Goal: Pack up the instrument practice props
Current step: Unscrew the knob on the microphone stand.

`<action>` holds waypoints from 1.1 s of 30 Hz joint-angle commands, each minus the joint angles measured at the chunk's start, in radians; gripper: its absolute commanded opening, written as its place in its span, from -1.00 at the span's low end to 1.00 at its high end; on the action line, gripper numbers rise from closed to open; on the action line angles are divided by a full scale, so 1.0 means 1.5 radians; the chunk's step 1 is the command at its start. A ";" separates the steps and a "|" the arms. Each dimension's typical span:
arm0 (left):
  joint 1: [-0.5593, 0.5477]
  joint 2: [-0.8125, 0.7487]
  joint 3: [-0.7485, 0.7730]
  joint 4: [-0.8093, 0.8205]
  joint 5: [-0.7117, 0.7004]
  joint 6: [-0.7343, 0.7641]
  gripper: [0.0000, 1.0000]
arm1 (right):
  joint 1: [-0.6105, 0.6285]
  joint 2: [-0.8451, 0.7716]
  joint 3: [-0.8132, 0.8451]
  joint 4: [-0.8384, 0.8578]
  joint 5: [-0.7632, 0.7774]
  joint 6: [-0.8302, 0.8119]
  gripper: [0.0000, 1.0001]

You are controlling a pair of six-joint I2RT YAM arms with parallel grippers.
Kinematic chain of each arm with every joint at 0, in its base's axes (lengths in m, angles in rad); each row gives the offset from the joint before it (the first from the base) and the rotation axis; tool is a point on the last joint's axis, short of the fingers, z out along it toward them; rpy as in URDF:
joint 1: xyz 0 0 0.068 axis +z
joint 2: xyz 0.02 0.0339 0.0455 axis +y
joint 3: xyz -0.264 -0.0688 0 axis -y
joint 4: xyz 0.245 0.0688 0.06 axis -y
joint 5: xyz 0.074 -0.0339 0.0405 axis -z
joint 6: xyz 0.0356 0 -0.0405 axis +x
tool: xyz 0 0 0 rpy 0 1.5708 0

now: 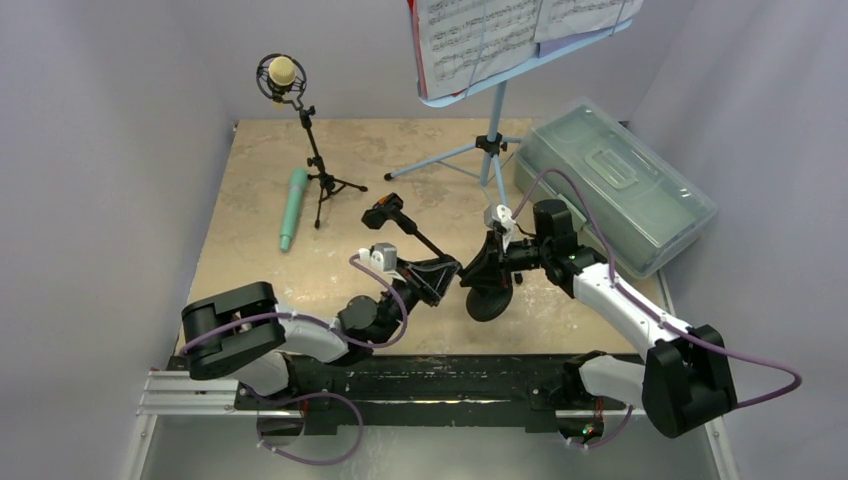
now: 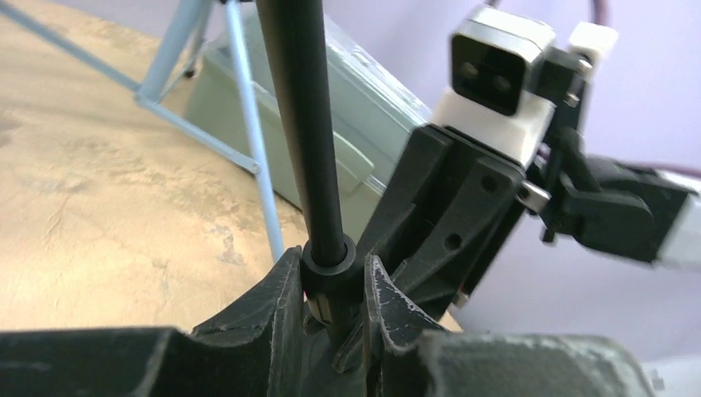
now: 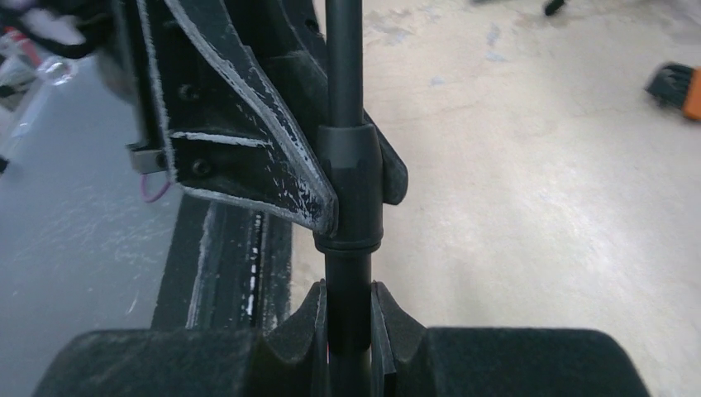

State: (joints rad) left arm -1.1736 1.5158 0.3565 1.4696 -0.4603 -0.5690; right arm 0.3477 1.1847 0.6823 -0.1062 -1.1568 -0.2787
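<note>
The black round-base pole (image 1: 418,238) is lifted at a slant over the table's middle, its clip (image 1: 386,212) up left and its round base (image 1: 490,302) low right. My left gripper (image 2: 331,289) is shut on the pole's collar (image 2: 328,266). Just beyond it, my right gripper (image 3: 349,322) is shut on the same pole (image 3: 344,99) near the base. The teal microphone (image 1: 292,208) lies at the left. The beige microphone (image 1: 282,72) sits on the black tripod (image 1: 322,182). The light-blue music rack (image 1: 492,140) holds sheets (image 1: 500,35) at the back.
The translucent grey-green box (image 1: 612,182) stands shut at the right, beside the rack's legs. Purple cables loop from both arms. Walls close in on both sides, and a black rail (image 1: 420,375) runs along the near edge.
</note>
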 commanded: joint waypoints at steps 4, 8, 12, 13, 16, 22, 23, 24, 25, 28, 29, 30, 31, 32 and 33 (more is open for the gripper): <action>-0.035 -0.097 0.294 -0.749 -0.322 -0.432 -1.00 | -0.006 -0.041 -0.016 0.112 0.232 0.127 -1.00; -0.050 -0.056 0.400 -0.956 -0.350 -0.531 -1.00 | -0.006 -0.045 -0.024 0.134 0.279 0.164 -1.00; -0.056 -0.050 0.393 -0.921 -0.340 -0.516 -1.00 | -0.006 -0.046 -0.025 0.141 0.276 0.176 -1.00; -0.056 -0.052 0.389 -0.915 -0.340 -0.510 -1.00 | -0.006 -0.046 -0.025 0.141 0.272 0.179 -1.00; -0.056 -0.066 0.372 -0.890 -0.334 -0.474 -1.00 | -0.006 -0.045 -0.025 0.145 0.254 0.181 -1.00; -0.055 -0.124 0.299 -0.780 -0.265 -0.291 -0.15 | -0.006 -0.039 -0.026 0.167 0.174 0.231 -1.00; -0.055 -0.138 0.271 -0.731 -0.236 -0.248 0.02 | -0.007 -0.039 -0.026 0.172 0.160 0.238 -1.00; -0.055 -0.154 0.241 -0.680 -0.202 -0.194 0.19 | -0.007 -0.039 -0.027 0.177 0.147 0.241 -1.00; -0.055 -0.179 0.206 -0.630 -0.171 -0.152 0.39 | -0.007 -0.040 -0.027 0.179 0.134 0.243 -1.00; -0.052 -0.241 0.104 -0.509 -0.092 -0.072 0.70 | -0.007 -0.041 -0.028 0.185 0.109 0.244 -1.00; -0.047 -0.263 0.074 -0.480 -0.072 -0.063 0.75 | -0.008 -0.040 -0.028 0.185 0.103 0.244 -1.00; -0.040 -0.283 0.045 -0.447 -0.053 -0.060 0.78 | -0.009 -0.041 -0.028 0.187 0.099 0.244 -1.00; -0.031 -0.299 0.023 -0.420 -0.037 -0.060 0.78 | -0.008 -0.041 -0.028 0.187 0.095 0.242 -1.00; -0.023 -0.312 0.002 -0.398 -0.027 -0.061 0.78 | -0.008 -0.040 -0.029 0.190 0.087 0.242 -1.00; -0.013 -0.319 -0.017 -0.373 -0.015 -0.063 0.79 | -0.008 -0.040 -0.030 0.194 0.076 0.241 -1.00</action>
State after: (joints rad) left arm -1.2343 1.0981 0.4194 0.6399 -0.6258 -0.7681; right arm 0.3370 1.1378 0.6327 0.0902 -0.9482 0.0639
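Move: The left fingers are already pinched on the knob, the collar partway up the microphone stand's slanting pole. The right hand grips the pole just below, with the knob about 2 cm ahead, 4 cm left and 4 cm above it. From the left hand, the stand's base is some 9 cm right, 3 cm back and 10 cm lower, and its clip is 15 cm left, 7 cm ahead and 12 cm higher. The hex key set is roughly 28 cm ahead, 16 cm left and 15 cm below. Keeping its pinch on the knob, the left hand twists it about the pole, counter-clockwise seen from the clip end, by some 40 degrees while going forward about 5 cm; the right hand keeps its grip on the lower pole, going forward about 4 cm and turning clockwise the opposite way. After a short hold the left fingers open wide, let go of the knob and draw back and to the left away from the stand, the wrist partly unwinding, while the right hand goes on holding the pole. ##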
